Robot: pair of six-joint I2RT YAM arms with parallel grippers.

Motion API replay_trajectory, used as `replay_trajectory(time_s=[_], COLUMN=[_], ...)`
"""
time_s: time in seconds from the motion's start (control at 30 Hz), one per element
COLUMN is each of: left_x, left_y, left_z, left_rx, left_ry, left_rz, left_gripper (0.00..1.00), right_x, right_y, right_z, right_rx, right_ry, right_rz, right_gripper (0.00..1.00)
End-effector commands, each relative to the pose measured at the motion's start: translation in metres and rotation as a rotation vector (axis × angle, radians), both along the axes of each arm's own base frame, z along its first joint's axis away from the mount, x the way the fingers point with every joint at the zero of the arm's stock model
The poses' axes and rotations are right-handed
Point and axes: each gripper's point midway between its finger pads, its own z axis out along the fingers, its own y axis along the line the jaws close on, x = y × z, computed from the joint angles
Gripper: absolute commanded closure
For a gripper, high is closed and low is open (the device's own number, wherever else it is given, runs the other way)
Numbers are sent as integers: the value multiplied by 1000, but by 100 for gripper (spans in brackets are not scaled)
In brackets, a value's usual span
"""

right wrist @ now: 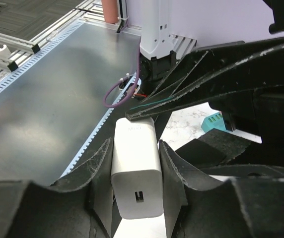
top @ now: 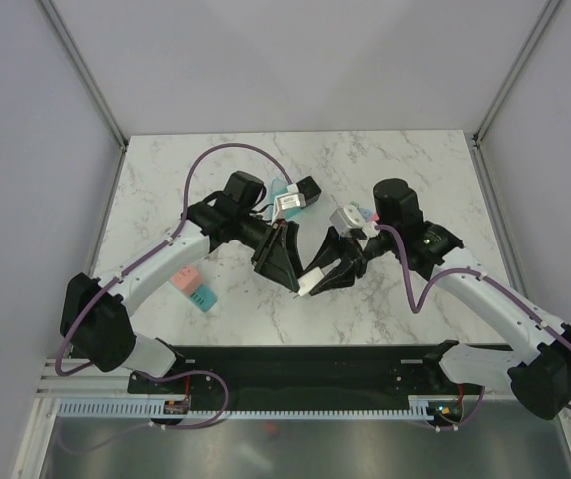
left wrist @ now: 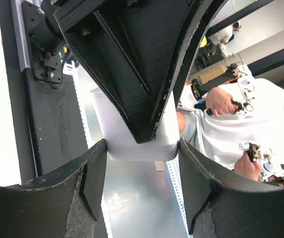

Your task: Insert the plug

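Note:
The plug (top: 308,287) is a white block-shaped charger held in the air over the middle of the marble table (top: 385,160), between both grippers. My left gripper (top: 290,279) comes in from the left and my right gripper (top: 317,282) from the right, tip to tip. In the left wrist view the plug (left wrist: 122,148) spans the gap of the left gripper (left wrist: 141,148), touching both fingers, with the right gripper's black fingers lying over it. In the right wrist view the right gripper (right wrist: 134,148) is shut on the plug's (right wrist: 136,168) sides, its small slot facing the camera.
A pink and teal block (top: 197,289) lies on the table left of the grippers; it shows as a teal block (right wrist: 212,121) in the right wrist view. The black base rail (top: 305,369) runs along the near edge. A person (left wrist: 231,124) sits beyond the table.

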Motion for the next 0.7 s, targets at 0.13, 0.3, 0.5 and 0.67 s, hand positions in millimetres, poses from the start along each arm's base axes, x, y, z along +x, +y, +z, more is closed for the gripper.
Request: replay_trajectory(time_s=[0.13, 0.3, 0.5, 0.67], left_x=[2, 61, 186, 224], left_y=[15, 23, 93, 168], left_z=[26, 19, -23, -59], left_rx=[-128, 0, 328, 613], left_ry=[-48, -63, -8, -82], left_rz=[-31, 227, 862, 1267], left_gripper=[31, 20, 5, 4], right_x=[16, 40, 100, 202], right_y=[8, 11, 9, -8], right_z=[11, 25, -2, -45], right_rx=[0, -65, -211, -488], right_ry=[5, 50, 191, 373], right_rz=[-15, -226, -626, -1176], right_gripper=[100, 100, 100, 100])
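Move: The white plug is held between the fingertips of both hands, high over the near edge of the table. From the right hand, the triangular teal socket lies about 36 cm ahead, 3 cm left and 20 cm below, with the black plug on it some 38 cm ahead and straight in line. The round blue socket is roughly 28 cm ahead and 14 cm right. From the left hand, the teal socket is about 36 cm ahead, 2 cm left, likewise 20 cm below. The white plug passes wholly to the right hand, which keeps its pinch and carries it about 13 cm forward towards the teal socket, slightly down, speeding up while swinging clockwise some 40 degrees and tipping its fingers downward. The left fingers open and come free, then that hand sweeps forward and left, sinking a little and turning counter-clockwise, fingers dipping. ##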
